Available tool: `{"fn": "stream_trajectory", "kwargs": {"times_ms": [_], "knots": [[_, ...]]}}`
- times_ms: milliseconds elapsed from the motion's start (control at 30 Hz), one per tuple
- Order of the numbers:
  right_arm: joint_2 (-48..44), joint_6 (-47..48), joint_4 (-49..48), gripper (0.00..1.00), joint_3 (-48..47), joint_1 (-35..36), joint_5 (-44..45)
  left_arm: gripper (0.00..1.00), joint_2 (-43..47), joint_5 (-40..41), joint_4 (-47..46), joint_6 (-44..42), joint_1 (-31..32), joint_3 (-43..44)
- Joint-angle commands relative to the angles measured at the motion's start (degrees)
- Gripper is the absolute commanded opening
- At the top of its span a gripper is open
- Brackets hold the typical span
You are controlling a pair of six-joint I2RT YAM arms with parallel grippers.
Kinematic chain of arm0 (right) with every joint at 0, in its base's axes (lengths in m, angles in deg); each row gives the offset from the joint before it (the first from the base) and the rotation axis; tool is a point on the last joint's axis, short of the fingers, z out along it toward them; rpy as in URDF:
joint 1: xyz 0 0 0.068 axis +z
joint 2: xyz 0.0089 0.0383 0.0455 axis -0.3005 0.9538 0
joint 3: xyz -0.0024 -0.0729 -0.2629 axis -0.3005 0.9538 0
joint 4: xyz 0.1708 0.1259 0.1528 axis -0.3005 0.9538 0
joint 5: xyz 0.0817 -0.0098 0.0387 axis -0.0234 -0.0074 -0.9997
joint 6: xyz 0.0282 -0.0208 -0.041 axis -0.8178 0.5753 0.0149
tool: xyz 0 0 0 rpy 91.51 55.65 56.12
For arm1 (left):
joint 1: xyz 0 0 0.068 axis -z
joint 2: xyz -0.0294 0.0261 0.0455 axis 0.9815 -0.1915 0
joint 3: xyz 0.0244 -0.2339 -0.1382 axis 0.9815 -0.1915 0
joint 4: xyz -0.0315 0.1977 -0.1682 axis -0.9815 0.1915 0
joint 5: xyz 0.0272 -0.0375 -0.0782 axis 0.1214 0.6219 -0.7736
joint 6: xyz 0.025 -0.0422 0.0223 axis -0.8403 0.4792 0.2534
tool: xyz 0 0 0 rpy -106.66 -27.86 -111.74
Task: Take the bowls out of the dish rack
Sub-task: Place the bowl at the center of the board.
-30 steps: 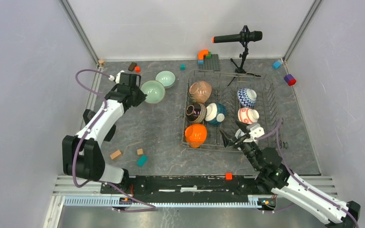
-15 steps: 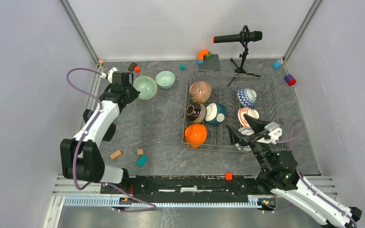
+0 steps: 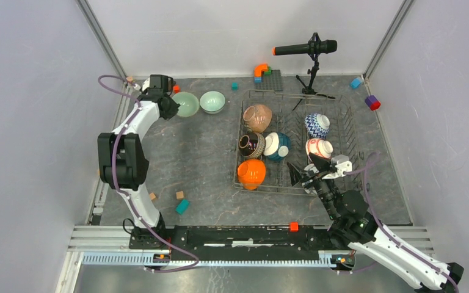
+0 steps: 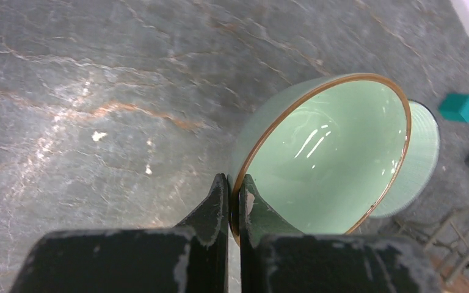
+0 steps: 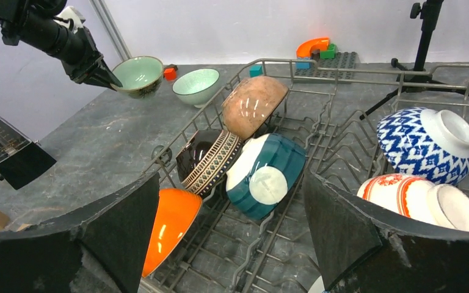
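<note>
My left gripper (image 3: 170,108) (image 4: 234,183) is shut on the rim of a pale green bowl (image 3: 187,104) (image 4: 330,152), which hangs tilted low over the table at the back left. Beside it stands a second pale green bowl (image 3: 212,101) (image 5: 196,85). The wire dish rack (image 3: 293,93) holds brown speckled (image 3: 258,117), dark striped (image 3: 251,145), teal (image 3: 277,146), orange (image 3: 251,173), blue-white zigzag (image 3: 317,125) and red-white (image 3: 319,148) bowls. Over the rack's near edge my right gripper (image 3: 308,170) (image 5: 231,177) is open and empty, with the teal bowl (image 5: 265,174) ahead of it.
A microphone on a tripod (image 3: 308,49) stands behind the rack. A grey studded plate (image 3: 269,79) lies at the back. Toy blocks are scattered about: teal (image 3: 182,206) and wooden (image 3: 180,195) at the front left, purple-red (image 3: 372,102) and blue (image 3: 356,82) at the back right.
The left arm swung the pale green bowl back and left, close to the other green bowl. The right gripper opened wider and shifted at the rack's near edge.
</note>
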Motion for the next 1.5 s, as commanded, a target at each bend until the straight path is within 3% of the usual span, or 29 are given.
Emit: {"fn": "stream_trajectory", "kwargs": {"times_ms": [0,300,867,1233,1367,1467], "knots": [[1.00,-0.78,-3.12,0.91,0.26,0.00,1.02,0.02,-2.23,-3.75,-5.60,6.68,-4.07,0.72],[1.06,-1.02,-3.79,0.91,0.92,0.01,1.59,0.02,-5.74,-8.97,-10.13,9.32,-8.20,-0.42],[2.20,-0.01,-3.77,0.92,1.11,0.01,1.30,0.04,-10.13,-13.12,-10.44,9.15,-8.63,1.89],[1.77,-0.16,-3.00,0.92,0.77,0.01,1.31,0.47,-6.45,-12.84,-10.22,8.17,-8.59,-0.32],[1.26,-0.46,-2.31,0.92,0.69,0.00,1.25,0.73,-3.36,-11.50,-7.19,7.78,-8.31,-0.61],[1.66,-1.64,0.01,0.92,0.03,-0.02,4.70,0.96,1.65,-5.60,-1.62,5.70,-6.02,1.18]]}}
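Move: My left hand still holds the pale green bowl by its left rim, off the table. The bare spot where it is to stand is about 4 cm ahead of me, 2 cm to my right and 9 cm below. The other green bowl, already set down, stands about 13 cm right of that spot and 2 cm farther out; the orange cube lies 8 cm beyond the spot and 2 cm left of it. From my right hand the spot is some 28 cm ahead, 45 cm left and 19 cm below. With my left hand I lower the pinched bowl about 6 cm to the table, swinging left some 5 cm and then easing back right a little while edging forward, and rolling my wrist about 15 degrees, left side down. I hold still there, then spread the fingers wide to let go of the rim, and start rising, some 2 cm. ##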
